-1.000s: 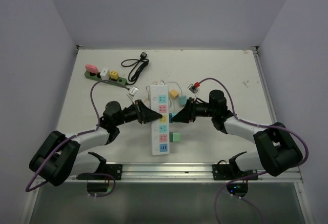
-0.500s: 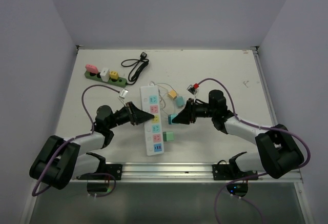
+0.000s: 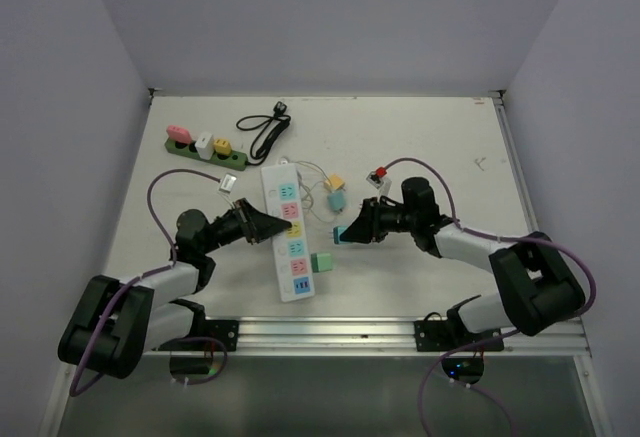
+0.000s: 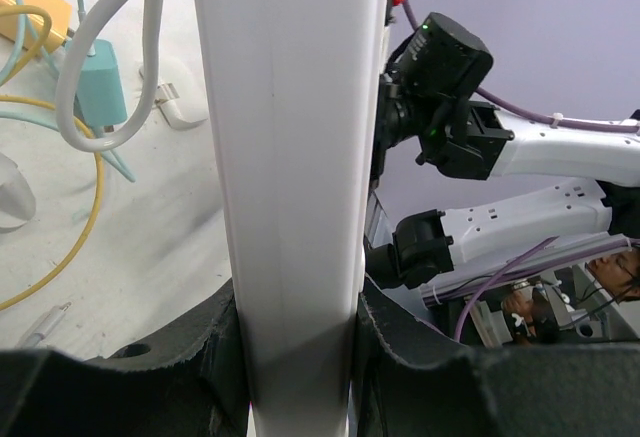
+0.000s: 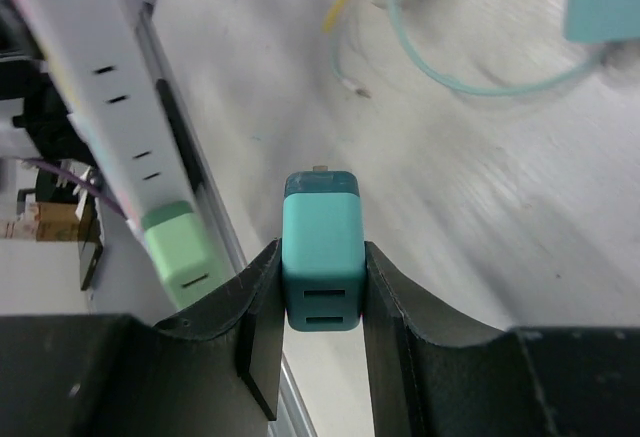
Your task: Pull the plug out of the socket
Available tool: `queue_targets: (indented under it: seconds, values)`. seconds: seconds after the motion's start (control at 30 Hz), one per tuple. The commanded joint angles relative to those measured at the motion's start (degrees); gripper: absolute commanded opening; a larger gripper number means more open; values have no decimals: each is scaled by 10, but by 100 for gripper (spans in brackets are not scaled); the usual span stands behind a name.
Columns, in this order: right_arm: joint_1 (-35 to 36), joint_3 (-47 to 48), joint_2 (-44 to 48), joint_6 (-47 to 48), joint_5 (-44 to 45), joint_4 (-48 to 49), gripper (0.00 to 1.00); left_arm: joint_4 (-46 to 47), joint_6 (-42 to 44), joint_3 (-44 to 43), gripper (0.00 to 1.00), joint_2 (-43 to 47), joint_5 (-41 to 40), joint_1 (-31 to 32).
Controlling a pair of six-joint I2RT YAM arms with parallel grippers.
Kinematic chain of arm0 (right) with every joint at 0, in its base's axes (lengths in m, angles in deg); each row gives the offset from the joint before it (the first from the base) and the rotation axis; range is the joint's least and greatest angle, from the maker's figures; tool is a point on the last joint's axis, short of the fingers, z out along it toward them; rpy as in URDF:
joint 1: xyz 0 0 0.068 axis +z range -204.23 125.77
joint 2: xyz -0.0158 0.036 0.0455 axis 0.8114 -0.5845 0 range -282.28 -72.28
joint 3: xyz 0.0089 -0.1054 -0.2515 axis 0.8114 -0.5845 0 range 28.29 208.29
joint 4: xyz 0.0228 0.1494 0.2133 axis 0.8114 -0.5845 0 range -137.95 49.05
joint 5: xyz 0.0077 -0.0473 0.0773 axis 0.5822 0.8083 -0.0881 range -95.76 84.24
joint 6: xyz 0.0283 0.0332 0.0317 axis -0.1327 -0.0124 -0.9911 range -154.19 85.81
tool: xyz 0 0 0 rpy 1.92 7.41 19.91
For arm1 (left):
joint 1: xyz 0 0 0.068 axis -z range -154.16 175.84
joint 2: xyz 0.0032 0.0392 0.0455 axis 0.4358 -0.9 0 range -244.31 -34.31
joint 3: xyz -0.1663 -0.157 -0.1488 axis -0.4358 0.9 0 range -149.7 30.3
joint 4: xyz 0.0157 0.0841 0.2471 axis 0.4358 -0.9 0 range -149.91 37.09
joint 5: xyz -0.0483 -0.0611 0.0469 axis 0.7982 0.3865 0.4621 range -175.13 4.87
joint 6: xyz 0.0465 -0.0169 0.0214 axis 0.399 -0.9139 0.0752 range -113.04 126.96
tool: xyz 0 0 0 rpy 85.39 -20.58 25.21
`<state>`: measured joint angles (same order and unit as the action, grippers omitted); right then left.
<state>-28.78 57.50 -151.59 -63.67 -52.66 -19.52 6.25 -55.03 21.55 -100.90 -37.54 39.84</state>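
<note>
The socket is a long white power strip (image 3: 283, 247) with coloured outlets, lying diagonally left of centre. My left gripper (image 3: 270, 225) is shut across its thickness; in the left wrist view the strip's white body (image 4: 290, 157) fills the gap between the jaws of that gripper (image 4: 297, 357). The teal plug (image 3: 343, 234) is off the strip, a short gap to its right, with my right gripper (image 3: 350, 233) shut on it. In the right wrist view the teal plug (image 5: 320, 247) sits squeezed in the gripper (image 5: 320, 302), prongs away from the camera. A light green plug (image 3: 321, 262) (image 5: 180, 252) stays in the strip.
A green power strip (image 3: 190, 153) carrying pink, white and yellow plugs lies at the back left, beside a coiled black cable (image 3: 262, 132). Small teal (image 3: 335, 198) and yellow (image 3: 337, 182) adapters with thin cords lie to the right of the white strip, and a red connector (image 3: 378, 174) is on my right arm.
My left gripper dragged the white strip left. The teal plug, against the strip's right edge a second ago, is now apart from it in my right gripper.
</note>
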Motion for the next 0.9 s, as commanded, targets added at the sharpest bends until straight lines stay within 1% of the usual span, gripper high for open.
queue_targets:
  seconds: [0.0,0.1,0.2,0.27,0.33,0.37,0.43,0.47,0.5,0.57,0.6,0.67,0.7,0.73,0.8,0.87]
  values:
    - [-1,23,-35,6,50,-33,1,75,-7,-7,0,18,7,-6]
    - [-1,24,-70,-14,67,-21,3,74,-7,-6,0,17,4,-6]
    - [-1,30,-105,-32,85,-13,8,69,-5,-6,0,17,3,-6]
    - [-2,33,-127,-45,95,-7,15,68,-4,-6,0,16,3,-6]
    - [-5,33,-132,-49,107,-9,25,68,-5,-5,0,15,4,-6]
    - [-6,32,-130,-49,122,-13,35,67,-4,-4,0,15,3,-6]
    - [-12,31,-125,-47,143,-37,43,68,-4,-2,0,15,4,-6]
    - [-16,31,-113,-44,152,-46,49,68,-4,-2,0,15,2,-6]
    - [-20,30,-107,-41,173,-55,51,68,-4,-1,0,13,2,-6]
    - [-30,26,-90,-39,196,-82,58,68,-4,0,0,12,2,-6]
    - [-32,23,-65,-38,221,-90,67,69,-6,0,0,9,3,-6]
    - [-34,22,-38,-28,251,-122,73,74,-6,0,0,9,4,-6]
    - [-34,22,-7,-25,261,-132,76,74,-6,0,0,8,4,-6]
    - [-34,23,6,-21,271,-146,77,74,-8,0,0,8,4,-6]
    - [-34,23,43,-8,263,-154,79,75,-8,-1,0,7,4,-6]
    - [-32,21,61,1,212,-146,81,77,-8,-2,0,6,3,-6]
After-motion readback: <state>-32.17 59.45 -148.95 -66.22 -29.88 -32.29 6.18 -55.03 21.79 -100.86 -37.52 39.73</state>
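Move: My right hand already holds the freed teal plug, and the bare table spot for it lies almost straight below: about 8 cm down, 1 cm ahead. From this hand, the corded teal charger lies about 10 cm ahead, 4 cm left, and the white adapter 9 cm ahead, 5 cm right, both on the table. The green plug in the strip is 6 cm back, 6 cm left and slightly higher. From my left hand the spot is some 16 cm right, level fore-and-aft, 14 cm down. I lower the teal plug about 7 cm to the table beside the strip, my right fingers tipping a little further down as they go. There I open them wide to let go, and back off rightward, upward and forward, roughly 4 cm each way, the wrist swinging clockwise. My left hand stays put and keeps its grip on the socket strip. ##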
